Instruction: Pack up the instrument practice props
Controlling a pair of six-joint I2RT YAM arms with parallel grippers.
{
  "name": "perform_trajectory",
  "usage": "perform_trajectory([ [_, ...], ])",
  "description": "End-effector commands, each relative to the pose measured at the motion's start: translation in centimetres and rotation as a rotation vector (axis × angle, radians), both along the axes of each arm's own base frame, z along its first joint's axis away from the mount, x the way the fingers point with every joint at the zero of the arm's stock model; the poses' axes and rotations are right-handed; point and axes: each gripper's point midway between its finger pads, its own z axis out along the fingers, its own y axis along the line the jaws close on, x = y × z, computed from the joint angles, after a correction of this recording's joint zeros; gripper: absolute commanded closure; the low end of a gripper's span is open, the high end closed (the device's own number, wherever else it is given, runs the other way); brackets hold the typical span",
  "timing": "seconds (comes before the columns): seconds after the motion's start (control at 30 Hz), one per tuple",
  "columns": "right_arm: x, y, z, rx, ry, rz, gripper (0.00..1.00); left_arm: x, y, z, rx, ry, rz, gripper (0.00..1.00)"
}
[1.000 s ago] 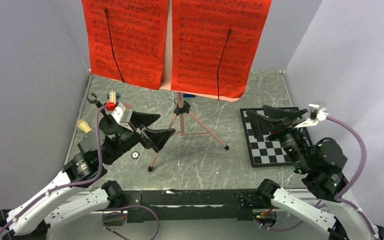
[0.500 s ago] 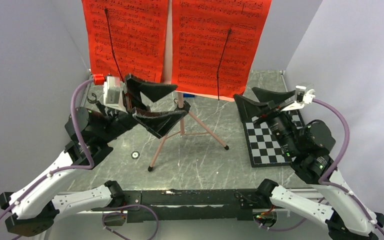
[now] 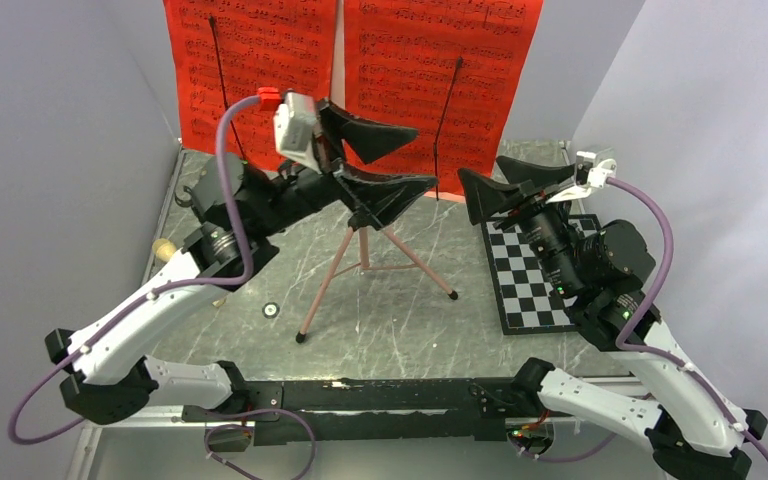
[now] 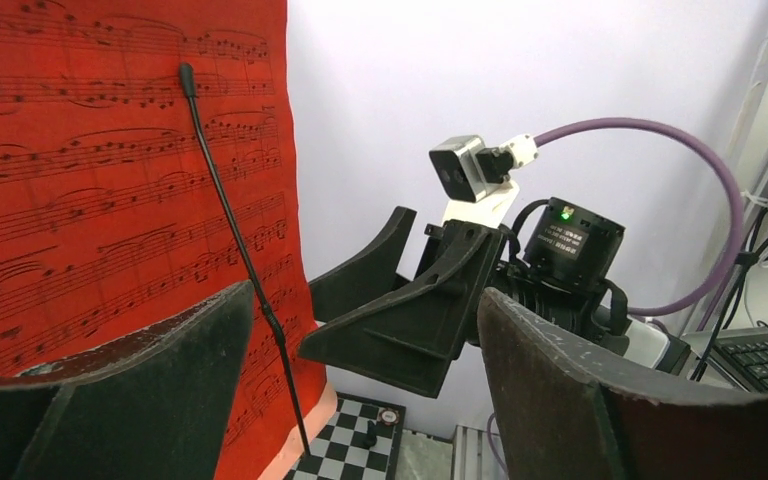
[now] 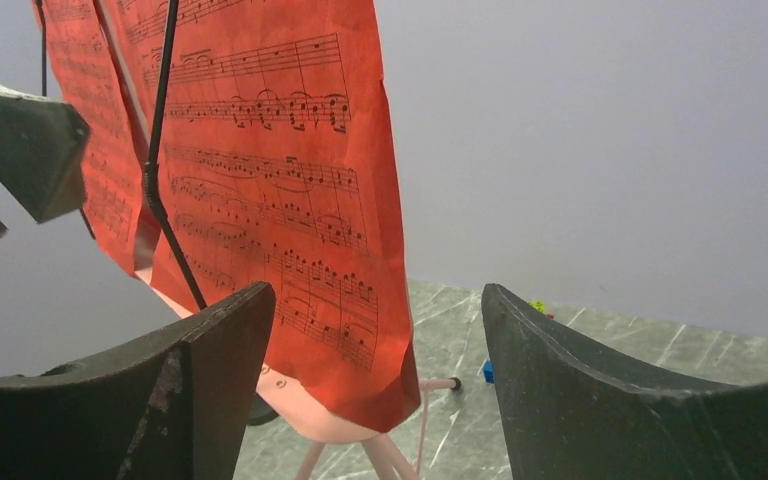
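Two red sheet-music pages (image 3: 250, 70) (image 3: 430, 80) hang on the pink music stand, whose tripod legs (image 3: 360, 262) stand mid-table. Thin black wires (image 4: 230, 230) hold the pages down. My left gripper (image 3: 422, 157) is raised in front of the stand, open and empty, level with the right page's lower edge (image 4: 260, 400). My right gripper (image 3: 482, 172) faces it from the right, open, with that page's corner (image 5: 380, 380) just ahead of its fingers and the pink desk edge (image 5: 310, 415) below. The beige microphone (image 3: 163, 247) lies at the far left. The mic stand is hidden.
The chessboard (image 3: 530, 290) lies at the right, under my right arm, with pieces on its far corner (image 4: 370, 432). Small toy blocks (image 5: 487, 372) sit on the floor behind the stand. A small ring (image 3: 271, 310) lies near the front tripod foot. Grey walls close in on three sides.
My left arm has risen from the table and swung right, up to the stand's desk. My right arm has lifted and reached left toward the right page.
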Motion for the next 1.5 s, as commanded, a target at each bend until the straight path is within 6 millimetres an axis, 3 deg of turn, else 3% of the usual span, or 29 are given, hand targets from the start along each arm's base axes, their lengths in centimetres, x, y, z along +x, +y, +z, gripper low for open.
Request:
perform_trajectory([
  [0.0, 0.1, -0.9, 2.8, 0.027, -0.062, -0.044, 0.22, -0.7, -1.0, 1.5, -0.005, -0.027, -0.036, 0.15],
  [0.13, 0.2, -0.7, 2.9, 0.017, -0.067, -0.043, 0.29, -0.1, -1.8, 1.4, 0.005, -0.016, -0.029, 0.17],
  [0.47, -0.4, -0.9, 2.9, 0.012, -0.072, -0.023, 0.61, 1.3, -2.9, 0.9, 0.025, 0.014, 0.002, 0.27],
  [0.83, -1.2, -0.8, 3.1, 0.004, -0.081, 0.012, 0.7, 1.7, -3.4, 1.5, 0.021, 0.011, 0.005, 0.39],
  [1.13, -1.3, -0.6, 3.0, -0.005, -0.078, 0.022, 0.83, 2.5, -4.5, 1.3, 0.043, 0.022, 0.013, 0.57],
  [1.47, -1.4, -0.8, 2.7, -0.006, -0.074, 0.021, 0.9, 2.9, -4.9, 1.1, 0.054, 0.026, 0.016, 0.79],
])
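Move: The right music sheet's lower right edge stands just ahead of my right fingertips, about 2 cm out and at their height. From my left hand that edge is some 8 cm ahead, 9 cm to the right and 8 cm lower. The black page holder crosses that sheet about 9 cm ahead of my left hand, 4 cm to the right and 2 cm below. The left sheet is about 9 cm ahead of my left hand and 20 cm to the left, level in height. I hold my right hand almost where it is, still pointing up and out at the right sheet, and shut its wide fingers nearly all the way around the sheet's lower right edge, seeming to pinch it. My left hand eases about 5 cm to the right and 3 cm forward, in front of the page holder and towards that same edge, its fingers closing from wide to roughly a quarter open. ##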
